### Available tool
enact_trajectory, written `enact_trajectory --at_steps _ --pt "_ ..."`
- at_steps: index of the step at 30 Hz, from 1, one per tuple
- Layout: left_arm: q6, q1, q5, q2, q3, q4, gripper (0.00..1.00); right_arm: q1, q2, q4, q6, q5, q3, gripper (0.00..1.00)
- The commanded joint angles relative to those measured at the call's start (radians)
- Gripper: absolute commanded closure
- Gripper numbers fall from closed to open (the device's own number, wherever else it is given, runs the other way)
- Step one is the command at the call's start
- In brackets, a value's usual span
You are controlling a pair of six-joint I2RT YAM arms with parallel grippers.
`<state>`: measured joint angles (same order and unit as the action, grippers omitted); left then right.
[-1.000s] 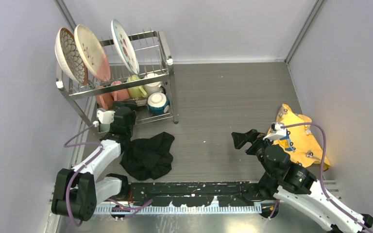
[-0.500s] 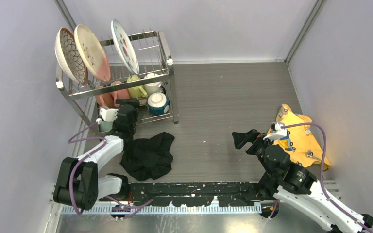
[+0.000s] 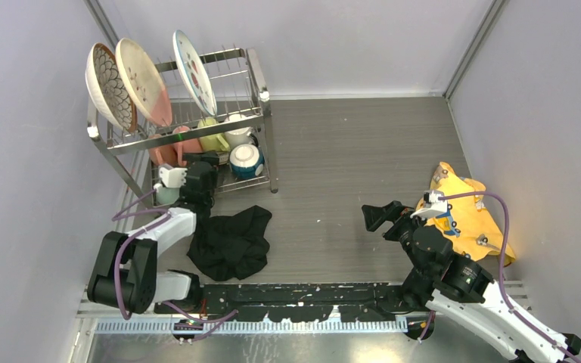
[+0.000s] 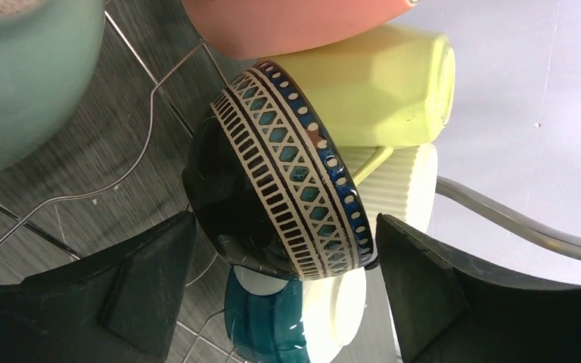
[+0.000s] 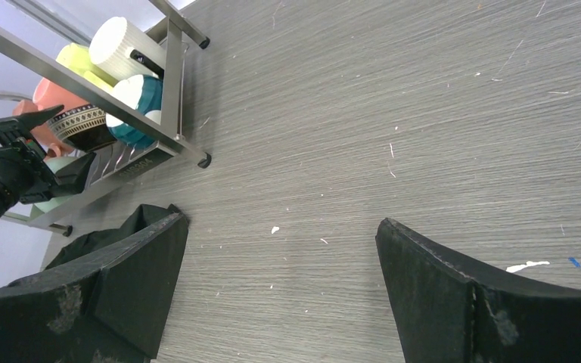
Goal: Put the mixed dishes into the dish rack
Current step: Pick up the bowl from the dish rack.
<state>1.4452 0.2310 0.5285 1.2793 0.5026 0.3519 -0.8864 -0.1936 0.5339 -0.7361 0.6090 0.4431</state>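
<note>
Three patterned plates stand upright in the top tier of the dish rack. In the lower tier lie a pink mug, a yellow mug, a white mug, a blue bowl and a mint-green bowl. A brown patterned bowl rests tilted on its side among them. My left gripper reaches into that tier, open wide, its fingertips either side of the brown bowl and very close to it. My right gripper hovers open over bare table, holding nothing.
A black cloth lies crumpled in front of the rack, right of my left arm. A yellow cloth sits at the right by the wall, behind my right arm. Grey walls close in the table on three sides.
My left arm has pushed a little further into the lower tier and its jaws have narrowed slightly. The right arm has not moved.
</note>
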Motion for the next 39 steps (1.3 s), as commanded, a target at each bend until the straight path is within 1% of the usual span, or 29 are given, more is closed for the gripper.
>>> enact_trajectory --at_steps 1,2,3,7,13,20,24,30,36,39 --pt "0.01 0.009 0.043 0.026 0.009 0.081 0.13 -0.005 0.004 -0.046 0.01 0.029 0.006 0.0" --pt "0.004 0.012 0.048 0.03 0.005 0.096 0.17 -0.004 0.004 -0.046 0.012 0.031 0.007 0.0" --pt "-0.001 0.014 0.056 0.029 0.001 0.107 0.19 -0.005 0.004 -0.046 0.013 0.031 0.007 0.0" --pt "-0.014 0.021 0.082 0.004 -0.008 0.099 0.25 -0.005 0.007 -0.041 0.014 0.036 0.003 0.0" --pt "0.007 0.028 0.102 -0.025 -0.029 0.084 0.36 -0.005 0.016 -0.042 0.008 0.032 -0.004 0.0" --pt "0.005 0.037 0.137 -0.088 -0.027 -0.026 0.43 -0.004 0.031 -0.026 0.007 0.037 -0.001 0.0" --pt "-0.032 0.042 0.143 -0.123 -0.016 -0.095 0.44 -0.004 0.045 -0.017 0.003 0.036 -0.001 0.0" --pt "-0.145 0.061 0.167 -0.178 -0.003 -0.184 0.46 -0.005 0.063 0.003 -0.002 0.038 0.003 0.0" --pt "-0.321 0.065 0.196 -0.215 0.041 -0.29 0.48 -0.005 0.079 0.015 -0.003 0.036 0.008 0.0" --pt "-0.425 0.067 0.216 -0.231 0.06 -0.308 0.49 -0.005 0.083 0.02 -0.004 0.038 0.008 0.0"
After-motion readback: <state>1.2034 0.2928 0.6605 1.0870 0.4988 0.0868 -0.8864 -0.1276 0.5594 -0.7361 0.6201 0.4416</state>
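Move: The dark patterned bowl, leaning in the lower tier of the dish rack, is already between my open left fingers, its middle about 2 cm ahead of their midpoint. From that hand, the yellow mug is some 5 cm ahead and 1 cm right, the teal bowl about 10 cm right and 1 cm back, and the mint bowl 9 cm back, 10 cm left and slightly lower. From my right hand the patterned bowl lies roughly 17 cm ahead and 44 cm left. I close my left fingers on the patterned bowl, one pad at its rim and the other at its foot, stopping well short of shut as the grip load builds. Holding it, I draw back nearly 5 cm, drifting a little left at almost the same height, away from the mugs, while rolling the hand's left side up some 15 degrees and tipping it slightly down. ##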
